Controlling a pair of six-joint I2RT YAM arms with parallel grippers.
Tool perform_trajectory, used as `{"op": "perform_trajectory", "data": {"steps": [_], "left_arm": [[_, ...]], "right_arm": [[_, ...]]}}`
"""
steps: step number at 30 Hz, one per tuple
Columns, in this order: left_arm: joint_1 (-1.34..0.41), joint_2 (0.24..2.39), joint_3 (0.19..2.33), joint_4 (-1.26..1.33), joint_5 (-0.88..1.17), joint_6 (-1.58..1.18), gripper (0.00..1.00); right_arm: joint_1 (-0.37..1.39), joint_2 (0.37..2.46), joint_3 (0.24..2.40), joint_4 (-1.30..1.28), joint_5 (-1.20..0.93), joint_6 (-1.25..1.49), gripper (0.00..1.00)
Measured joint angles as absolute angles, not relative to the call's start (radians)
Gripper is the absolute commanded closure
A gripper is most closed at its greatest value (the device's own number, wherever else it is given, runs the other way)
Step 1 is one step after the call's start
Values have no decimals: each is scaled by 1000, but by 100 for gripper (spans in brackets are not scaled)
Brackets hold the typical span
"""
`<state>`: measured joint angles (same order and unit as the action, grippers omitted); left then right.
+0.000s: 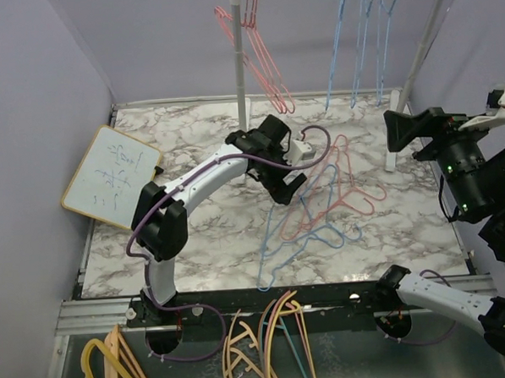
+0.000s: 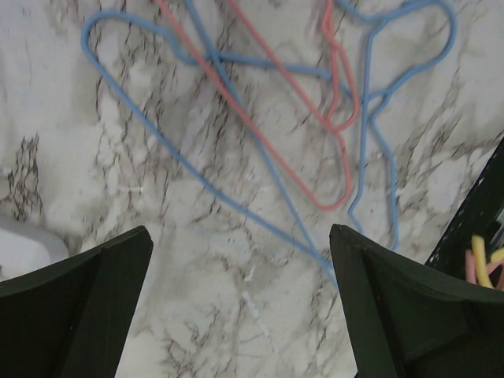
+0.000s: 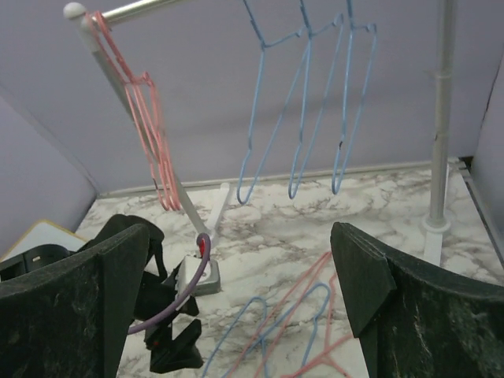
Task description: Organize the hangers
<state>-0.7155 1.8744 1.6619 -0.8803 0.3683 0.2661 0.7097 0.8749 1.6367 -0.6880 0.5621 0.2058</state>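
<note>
A loose pile of blue and pink wire hangers [image 1: 325,209] lies tangled on the marble table, right of centre. My left gripper [image 1: 293,187] hovers open at the pile's left edge. In its wrist view a blue hanger [image 2: 197,169] and a pink hanger [image 2: 268,150] lie ahead of the left gripper [image 2: 240,236], and one blue wire runs down to the right fingertip [image 2: 346,252]. On the rail hang pink hangers [image 3: 150,134] at the left end and three blue hangers [image 3: 307,102] further right. My right gripper [image 1: 391,135] is raised at the right, open and empty [image 3: 240,236].
The rack's sloping left post [image 1: 239,71] and right post [image 1: 419,53] stand at the back of the table. A small whiteboard [image 1: 112,175] leans at the left wall. Thicker yellow and orange hangers [image 1: 260,341] lie below the table's near edge.
</note>
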Motion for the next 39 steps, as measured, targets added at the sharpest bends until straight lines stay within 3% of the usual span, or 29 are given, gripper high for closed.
{"op": "perform_trajectory", "data": {"steps": [11, 19, 39], "left_arm": [[-862, 2085, 1958, -678, 281, -29, 1], [-901, 2246, 1973, -573, 204, -142, 13], [-901, 2378, 2002, -487, 134, -189, 25]], "right_arm": [[710, 824, 1551, -864, 632, 332, 1], [710, 769, 1593, -955, 637, 389, 0], [710, 661, 1533, -1097, 646, 498, 0]]}}
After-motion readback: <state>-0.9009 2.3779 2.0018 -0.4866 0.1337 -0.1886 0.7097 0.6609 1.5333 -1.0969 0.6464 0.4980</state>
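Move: About 14 cm to the left hand's right, some 5 cm ahead and 13 cm below it, the pink hanger lies on the table. The blue hangers lie partly beneath it, their middle about 3 cm back and 3 cm right of the left hand. The foot of the rack's left post stands around 19 cm ahead and 12 cm left. From the right hand, the pink hanger is roughly 12 cm ahead, 6 cm left and 49 cm below. Sweeping about 16 cm right and slightly forward, the empty left hand rises a little, then sinks over the pink hanger to end some 9 cm lower, turning counter-clockwise about 20 degrees as its wide-open fingers narrow by a quarter. The right hand, open and empty, draws back and right, sinks about 9 cm and tips downward. ##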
